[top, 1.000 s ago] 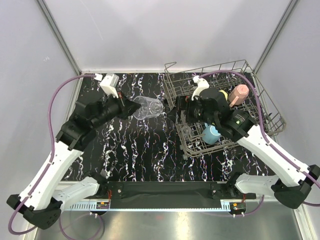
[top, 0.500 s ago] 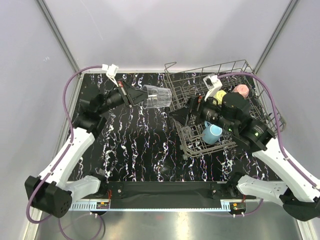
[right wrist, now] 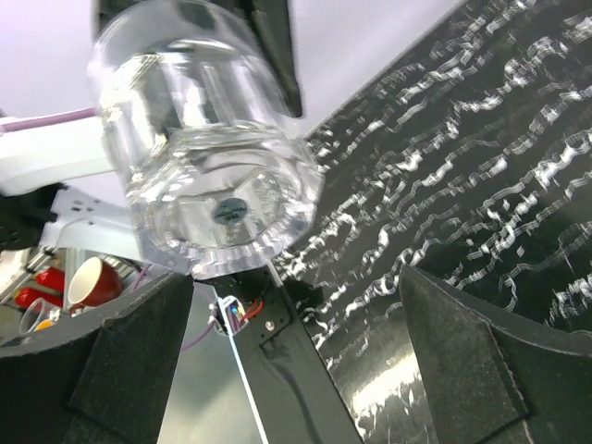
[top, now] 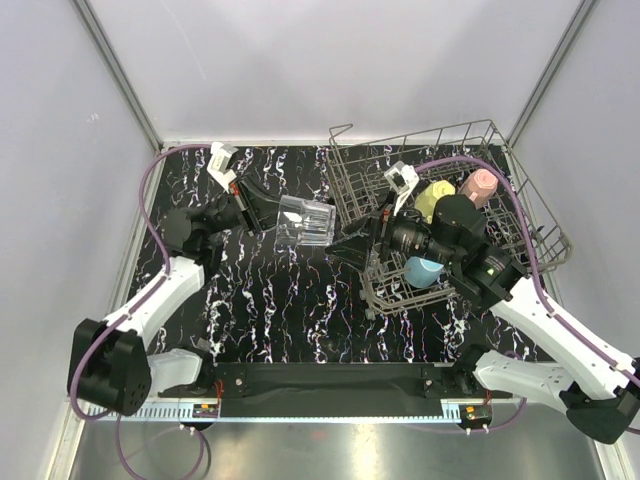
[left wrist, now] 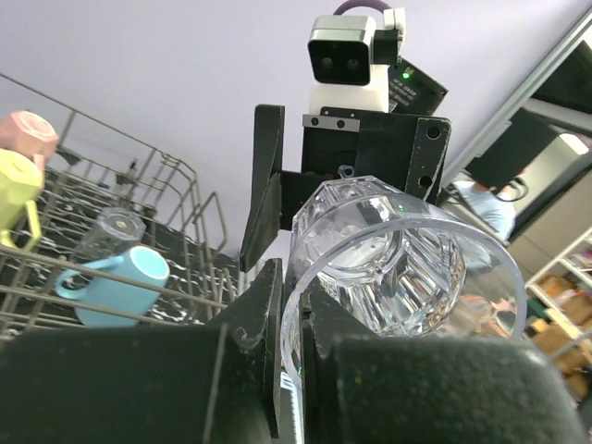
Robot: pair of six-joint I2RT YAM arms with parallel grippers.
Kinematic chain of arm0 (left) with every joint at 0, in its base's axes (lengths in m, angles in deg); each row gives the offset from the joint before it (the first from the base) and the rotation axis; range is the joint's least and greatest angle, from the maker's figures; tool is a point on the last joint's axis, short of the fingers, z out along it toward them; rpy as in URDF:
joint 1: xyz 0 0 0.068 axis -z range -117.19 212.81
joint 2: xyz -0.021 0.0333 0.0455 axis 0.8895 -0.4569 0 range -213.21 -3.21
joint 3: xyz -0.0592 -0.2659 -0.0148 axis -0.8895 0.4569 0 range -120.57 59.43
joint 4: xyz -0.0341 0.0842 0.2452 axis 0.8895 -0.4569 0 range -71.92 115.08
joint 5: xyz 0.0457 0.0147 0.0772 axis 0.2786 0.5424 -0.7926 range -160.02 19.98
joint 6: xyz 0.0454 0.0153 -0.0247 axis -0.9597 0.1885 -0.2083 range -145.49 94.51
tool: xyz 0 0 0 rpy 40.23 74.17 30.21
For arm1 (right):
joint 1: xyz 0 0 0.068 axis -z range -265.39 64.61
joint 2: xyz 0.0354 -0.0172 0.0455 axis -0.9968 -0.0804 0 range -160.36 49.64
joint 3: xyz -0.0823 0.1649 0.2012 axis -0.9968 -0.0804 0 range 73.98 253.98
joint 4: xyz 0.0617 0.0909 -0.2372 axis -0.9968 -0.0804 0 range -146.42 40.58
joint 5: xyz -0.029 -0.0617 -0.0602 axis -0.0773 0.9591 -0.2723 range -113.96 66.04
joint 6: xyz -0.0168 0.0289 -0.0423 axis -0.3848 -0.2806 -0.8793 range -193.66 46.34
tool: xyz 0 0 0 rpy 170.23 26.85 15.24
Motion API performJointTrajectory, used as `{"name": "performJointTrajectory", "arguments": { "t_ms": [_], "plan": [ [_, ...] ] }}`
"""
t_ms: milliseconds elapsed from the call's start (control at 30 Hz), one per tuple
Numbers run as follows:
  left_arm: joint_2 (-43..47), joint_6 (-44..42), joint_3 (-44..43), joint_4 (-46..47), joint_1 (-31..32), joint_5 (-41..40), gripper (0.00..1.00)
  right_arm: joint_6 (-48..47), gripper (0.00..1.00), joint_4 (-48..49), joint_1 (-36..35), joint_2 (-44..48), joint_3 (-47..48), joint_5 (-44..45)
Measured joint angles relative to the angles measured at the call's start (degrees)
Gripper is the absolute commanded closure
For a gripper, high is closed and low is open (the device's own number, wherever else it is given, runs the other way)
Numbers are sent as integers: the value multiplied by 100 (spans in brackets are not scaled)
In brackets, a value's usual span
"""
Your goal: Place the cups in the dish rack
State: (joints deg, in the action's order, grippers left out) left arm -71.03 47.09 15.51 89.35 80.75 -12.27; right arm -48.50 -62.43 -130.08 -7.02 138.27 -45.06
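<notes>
My left gripper (top: pixel 274 214) is shut on the rim of a clear glass (top: pixel 306 222), held above the table just left of the dish rack (top: pixel 520 215). In the left wrist view the rim sits pinched between the fingers (left wrist: pixel 266 314), with the glass (left wrist: pixel 398 259) tilted away. My right gripper (top: pixel 350 250) stands open facing the base of the glass (right wrist: pixel 208 176), its fingers (right wrist: pixel 129 361) wide apart and not touching it. In the rack sit a yellow mug (top: pixel 435 198), a pink mug (top: pixel 481 185), a blue mug (top: pixel 422 270) and another clear glass (left wrist: pixel 106 236).
The wire rack stands at the table's back right, slightly askew, its left wall (top: pixel 345 190) close to the held glass. The black marbled table (top: pixel 270 300) stretches in front of the arms. The enclosure's white walls rise behind and to both sides.
The left arm swung the glass toward the rack and raised it a little. The right gripper, open throughout, came out over the rack's left edge toward the glass.
</notes>
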Motion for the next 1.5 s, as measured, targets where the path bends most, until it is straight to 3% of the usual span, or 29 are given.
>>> {"name": "performJointTrajectory", "arguments": {
  "t_ms": [300,633,867,1000,1100,1133,1200,1233,1267,1333,1500],
  "plan": [
    [-531,1209,15,758,-197,219,100,122,2,1196,13,-57,-326,-645],
    [-555,1473,17,916,-205,236,100,339,7,2151,13,-468,-326,-763],
    [-555,1495,17,925,-205,247,100,568,21,2559,15,-704,-326,-903],
    [-555,1552,17,964,-205,247,100,645,36,2612,20,-726,-328,-914],
    [-555,1580,17,999,-205,247,100,664,54,2643,24,-739,-328,-951],
    [-555,1580,17,1003,-205,249,89,664,70,2651,26,-750,-328,-955],
    [-566,1552,17,1012,-212,254,63,678,87,2667,28,-763,-328,-955],
    [-581,1561,15,1038,-212,251,42,686,98,2662,28,-772,-328,-968],
    [-601,1545,15,1051,-212,256,33,688,100,2656,28,-780,-328,-984],
    [-651,1550,13,1058,-212,260,1,686,100,2573,24,-791,-317,-964],
    [-651,1237,13,953,-267,264,1,573,100,1878,20,-745,-227,-599]
  ]
}}
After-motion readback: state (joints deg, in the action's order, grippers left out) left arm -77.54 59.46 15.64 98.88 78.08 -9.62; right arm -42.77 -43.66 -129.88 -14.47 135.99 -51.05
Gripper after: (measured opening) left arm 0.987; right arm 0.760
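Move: The right hand, open and empty, has the glass about 6 cm to its left, 1 cm ahead and 4 cm higher, base end nearest. In the rack the blue cup lies roughly 19 cm right of this hand, 4 cm ahead and 28 cm below, and the yellow cup about 25 cm right, 22 cm ahead and similarly low. The left hand holds the glass by its rim, the glass's middle some 5 cm to its right, 3 cm back and 1 cm above. Leftward and up, about 4 cm left and 3 cm up, the right hand reaches around the glass's base end, its fingertips tilting up some 15 degrees, and closes on the sides. The left hand rolls about 10 degrees and sinks 1 cm, holds the rim, then opens wide once the right has its grip; the right then sinks about 2 cm and eases 1 cm forward. ##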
